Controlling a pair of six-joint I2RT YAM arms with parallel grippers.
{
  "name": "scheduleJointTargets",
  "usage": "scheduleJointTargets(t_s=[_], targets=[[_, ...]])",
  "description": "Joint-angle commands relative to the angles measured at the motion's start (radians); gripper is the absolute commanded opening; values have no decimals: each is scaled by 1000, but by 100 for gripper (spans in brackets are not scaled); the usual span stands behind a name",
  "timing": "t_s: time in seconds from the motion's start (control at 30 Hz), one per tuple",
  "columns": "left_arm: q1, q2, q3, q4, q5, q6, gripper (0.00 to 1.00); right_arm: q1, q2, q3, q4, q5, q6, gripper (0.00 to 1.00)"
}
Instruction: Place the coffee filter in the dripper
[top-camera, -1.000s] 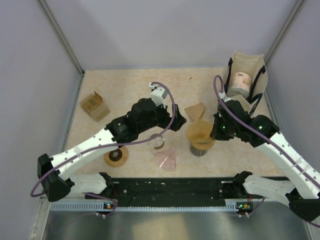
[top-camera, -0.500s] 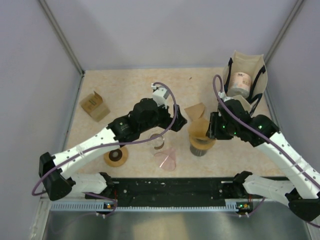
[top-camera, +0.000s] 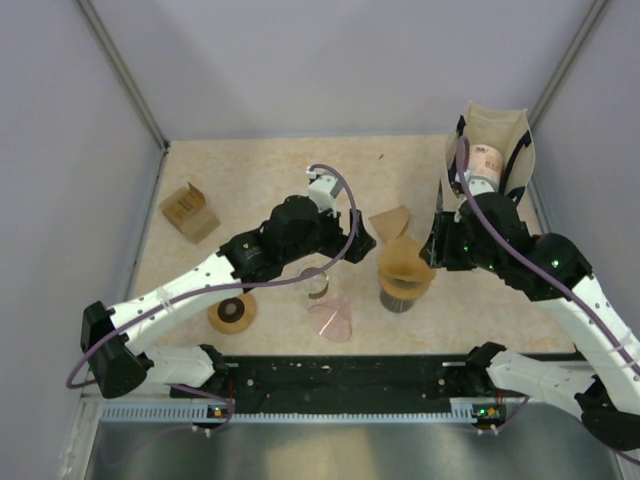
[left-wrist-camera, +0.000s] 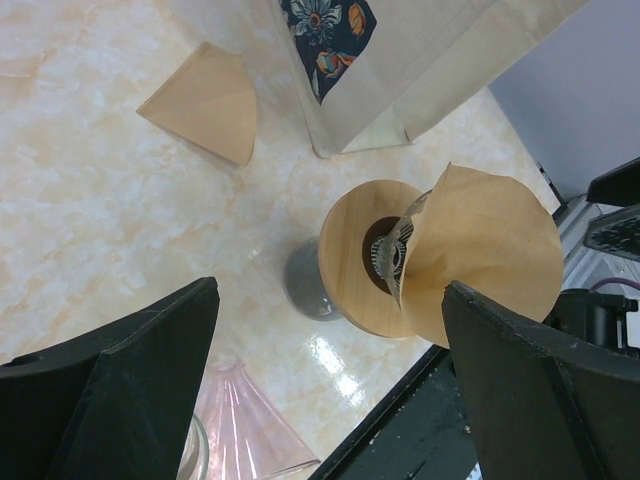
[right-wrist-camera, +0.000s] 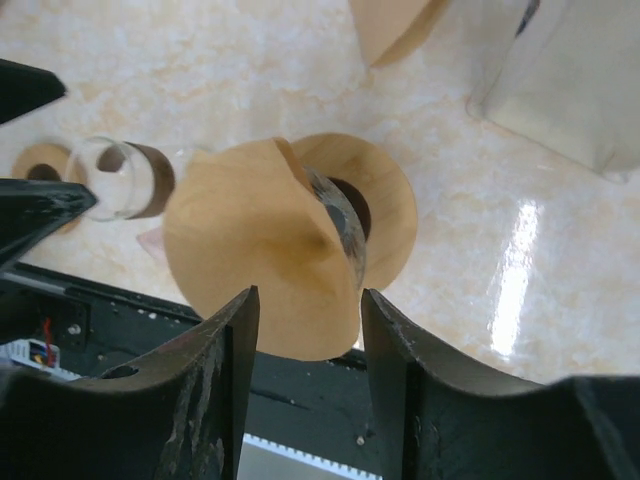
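Note:
The dripper (top-camera: 401, 296), a wooden collar (left-wrist-camera: 350, 262) on a dark base, stands at centre right of the table. The brown paper coffee filter (top-camera: 402, 258) sits in its mouth as an opened cone, leaning to one side (left-wrist-camera: 490, 250). My right gripper (top-camera: 432, 250) hovers just right of it, open. In the right wrist view the filter's rim (right-wrist-camera: 250, 240) shows between and beyond my right gripper (right-wrist-camera: 309, 300), and neither finger presses it. My left gripper (top-camera: 362, 243) is wide open just left of the dripper, holding nothing (left-wrist-camera: 329, 290).
A second folded filter (top-camera: 391, 221) lies behind the dripper. A cloth bag (top-camera: 492, 160) with a roll inside stands at the back right. A small glass (top-camera: 314, 282), a pink glass cone (top-camera: 332, 318), a tape roll (top-camera: 231, 312) and a cardboard box (top-camera: 189, 212) lie to the left.
My right gripper has opened off the filter, and its wrist has drawn back toward the bag. The filter stays in the dripper. The left arm has shifted slightly.

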Motion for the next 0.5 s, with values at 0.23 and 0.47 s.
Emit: scheduleJointTargets(t_s=[0.23, 0.47], targets=[[1, -41, 18, -17, -103, 7, 99, -7, 107, 54, 141, -248, -124, 29], [4, -92, -16, -20, -154, 15, 99, -5, 164, -34, 170, -208, -129, 25]])
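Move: The opened coffee filter already stands in the wooden-collared dripper, its middle about 6 cm left of the right hand, level with it fore and aft and some 8 cm below. The dripper is right under it, 11 cm below the hand. A spare folded filter lies on the table some 16 cm farther out and 8 cm left; the pink plastic cone lies about 21 cm left and 4 cm back. From the left hand the opened filter is some 9 cm right, 5 cm back and 8 cm below. Over the opened filter comes the right hand: it swings about 5 cm left and a little forward, rising some 2 cm at first and then sinking nearly 4 cm towards the paper. On the way it turns about 13 degrees counter-clockwise and its fingers narrow from half open to a quarter; contact can't be made out. The empty left hand, still wide open, shifts some 2 cm left, away from the filter. ##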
